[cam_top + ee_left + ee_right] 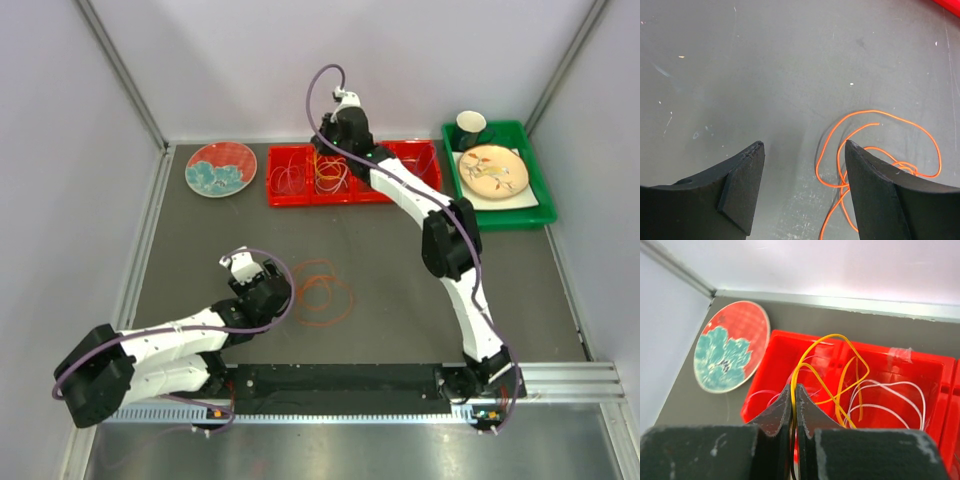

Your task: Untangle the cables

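Observation:
An orange cable [322, 293] lies in loose loops on the grey table; in the left wrist view the orange cable [875, 150] runs partly under the right finger. My left gripper [805, 145] hovers open just left of it, nothing between its fingers. My right gripper [793, 387] is shut on a yellow cable [832, 365], lifted above the red tray [785, 347]. White cable [890, 400] and pinkish cable [760, 395] loops lie in the tray. From above, the right gripper [325, 150] sits over the tray's cables [310, 172].
A red and teal plate [221, 168] lies left of the red tray [415, 155]. A green tray [535, 195] at the back right holds a patterned plate [492, 170] and a white cup [471, 124]. Walls close in on three sides.

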Tool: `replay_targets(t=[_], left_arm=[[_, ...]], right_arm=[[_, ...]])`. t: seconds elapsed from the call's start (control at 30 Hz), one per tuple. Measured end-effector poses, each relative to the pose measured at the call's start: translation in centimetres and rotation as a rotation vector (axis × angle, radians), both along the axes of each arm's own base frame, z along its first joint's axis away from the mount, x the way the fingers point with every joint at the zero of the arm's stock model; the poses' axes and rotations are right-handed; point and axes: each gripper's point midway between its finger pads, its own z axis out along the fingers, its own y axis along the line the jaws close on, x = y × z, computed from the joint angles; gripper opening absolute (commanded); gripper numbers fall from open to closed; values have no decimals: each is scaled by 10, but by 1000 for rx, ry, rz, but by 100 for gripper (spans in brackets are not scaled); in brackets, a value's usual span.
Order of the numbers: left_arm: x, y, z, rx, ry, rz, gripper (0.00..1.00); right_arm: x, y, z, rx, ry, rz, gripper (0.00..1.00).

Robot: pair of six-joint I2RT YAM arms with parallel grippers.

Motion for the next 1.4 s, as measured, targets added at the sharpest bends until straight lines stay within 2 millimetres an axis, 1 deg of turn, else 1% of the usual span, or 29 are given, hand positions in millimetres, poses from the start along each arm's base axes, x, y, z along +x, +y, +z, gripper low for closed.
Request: replay_targets(t=[0.07,0.13,0.2,0.23,0.27,0.33,0.4,0.47,0.5,0.53,0.6,0.63,0.67,0.7,0.73,0.77,0.9,1.0,1.13,1.23,1.27,1.33,1.4], left_arm=[[0,0,-1,2,2,-1,70],[0,0,-1,1,2,-1,70],[0,0,-1,1,2,1,70],[0,0,-1,1,2,1,70],[0,1,-1,1,2,3,70],[1,1,-1,1,2,3,70],[1,1,-1,1,2,3,70],[0,1,-1,1,2,3,70],[0,1,-1,1,2,3,70],[1,1,-1,1,2,3,70],[0,1,-1,1,2,3,70],[0,1,-1,1,2,3,70],[1,1,-1,1,2,3,70],[0,1,-1,1,2,3,70],[0,1,-1,1,2,3,70],[0,1,-1,1,2,3,70],[0,1,-1,1,2,3,70],[1,1,-1,1,2,3,70],[1,1,-1,6,6,3,70],[2,0,-1,11,8,2,70],[2,-1,-1,10,8,2,70],[2,-1,0,10,7,2,70],[3,-1,0,10,7,2,69]], right_arm=[[15,-5,-21,33,22,-20,0],[28,-13,-49,42,66,-43,0],[35,-20,-73,41,107,-61,0],[38,-24,-82,39,124,-70,0],[39,-27,-89,40,136,-76,0],[40,-29,-94,46,149,-78,0],[40,-28,-94,54,154,-71,5],[38,-25,-93,62,157,-63,18],[38,-25,-93,67,161,-61,26],[37,-25,-94,65,166,-58,42],[35,-24,-95,71,177,-55,65],[34,-24,-96,68,183,-51,83],[33,-23,-96,65,190,-47,91],[32,-23,-95,68,201,-48,96],[31,-23,-91,58,201,-39,99],[32,-23,-86,61,198,-40,99],[33,-23,-52,75,159,-36,99],[28,-28,-25,82,137,-36,99],[20,-37,18,75,91,-45,99],[8,-49,51,60,64,-62,98],[1,-53,60,55,61,-62,97],[-16,-61,74,45,63,-59,97],[-41,-70,86,26,68,-51,96]])
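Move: The right hand holds the yellow cable, its loops already hanging to the bin compartment with the white cable; that compartment's middle lies about 5 cm ahead, 2 cm right and 19 cm below. The pink-cable compartment is 12 cm to the left of it, the dark-cable one 12 cm to the right, both about level with it in depth. From the idle left hand, the white-cable compartment is some 38 cm ahead, 12 cm right and 4 cm below. Down some 10 cm, with about 4 cm forward and a little to the right, the right hand lowers the yellow cable into the white cable's compartment, fingers tipping about 10 degrees further down. It holds there while the fingers open wide and let the cable go, then rises well clear, drawing back and to the right. ##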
